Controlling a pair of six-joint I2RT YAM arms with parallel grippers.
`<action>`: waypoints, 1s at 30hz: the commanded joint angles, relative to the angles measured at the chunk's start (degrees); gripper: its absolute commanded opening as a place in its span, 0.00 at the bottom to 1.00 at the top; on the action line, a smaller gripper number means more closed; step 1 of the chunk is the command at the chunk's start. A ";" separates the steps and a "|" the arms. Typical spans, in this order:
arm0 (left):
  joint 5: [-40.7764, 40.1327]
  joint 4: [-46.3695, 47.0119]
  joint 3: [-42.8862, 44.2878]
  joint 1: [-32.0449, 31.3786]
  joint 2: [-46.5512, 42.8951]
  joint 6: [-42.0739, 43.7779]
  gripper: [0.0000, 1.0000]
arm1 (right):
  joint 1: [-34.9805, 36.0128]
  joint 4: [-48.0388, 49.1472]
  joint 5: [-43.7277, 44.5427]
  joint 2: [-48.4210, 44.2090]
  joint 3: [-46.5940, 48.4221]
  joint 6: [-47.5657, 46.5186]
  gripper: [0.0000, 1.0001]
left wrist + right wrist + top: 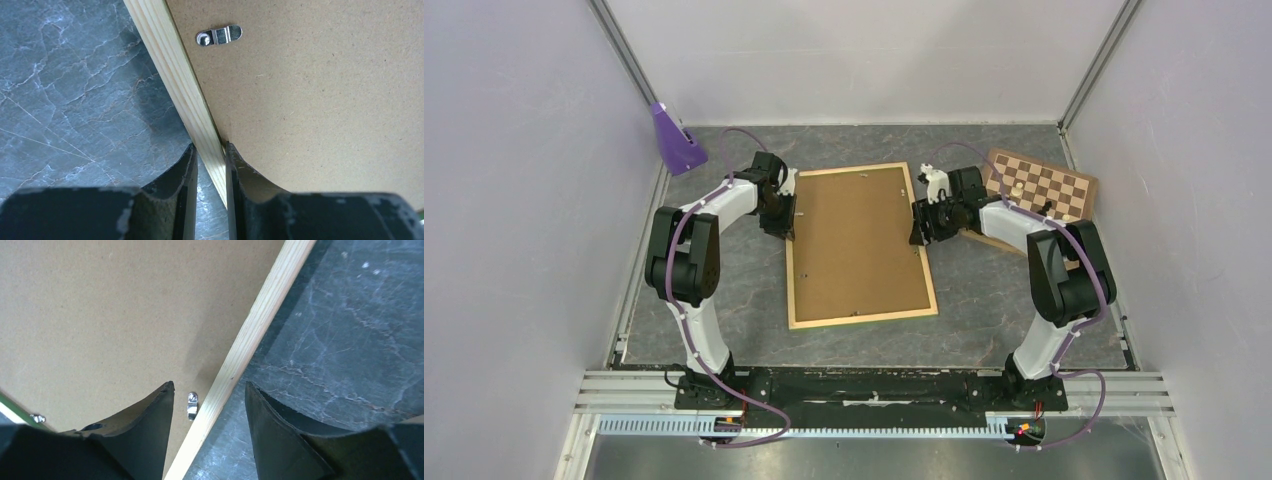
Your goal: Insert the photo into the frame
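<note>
The frame (861, 318) lies back face up in the middle of the table, pale wood rails around a brown hardboard panel (856, 243). My left gripper (786, 215) is at its left rail. In the left wrist view that rail (180, 80) runs between the gripper's (210, 147) fingertips, which are shut on it. My right gripper (921, 222) is at the right rail. There it stands open (209, 385), straddling the rail (260, 315) without touching it. Small metal clips (218, 36) (192, 405) sit on the panel beside the rails. The photo is hidden.
A brown-and-cream chessboard (1044, 185) with a few pieces lies at the back right, close behind my right arm. A purple object (676, 140) stands at the back left corner. Walls enclose the table on three sides.
</note>
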 commanded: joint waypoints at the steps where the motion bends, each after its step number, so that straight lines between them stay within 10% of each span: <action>1: 3.70 -1.11 2.35 -0.58 -0.92 6.50 0.02 | 0.00 3.25 4.16 -1.31 4.04 -0.76 0.57; 30: 4.46 -1.04 1.03 -1.92 -2.30 5.71 0.02 | 0.05 6.65 13.87 16.40 20.01 2.30 0.54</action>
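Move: The far clip on the frame's right side lies some 15 cm ahead of my right hand and 3 cm to its left, about 2 cm lower. The near clip is about 3 cm back and 2 cm left, the chessboard's middle roughly 33 cm right and 10 cm ahead. My left hand already pinches the left rail: the frame's middle is some 21 cm right of it and 2 cm back, its far-left clip 8 cm ahead and 3 cm right. I carry my open right hand about 11 cm forward along the right rail, arching up some 4 cm and coming down over the far clip, with its fingers swinging forward and the hand turning slightly clockwise. Meanwhile my left hand keeps its pinch on the left rail, twisting about 5 degrees clockwise and easing about 1 cm back and to the right, then holds still. ##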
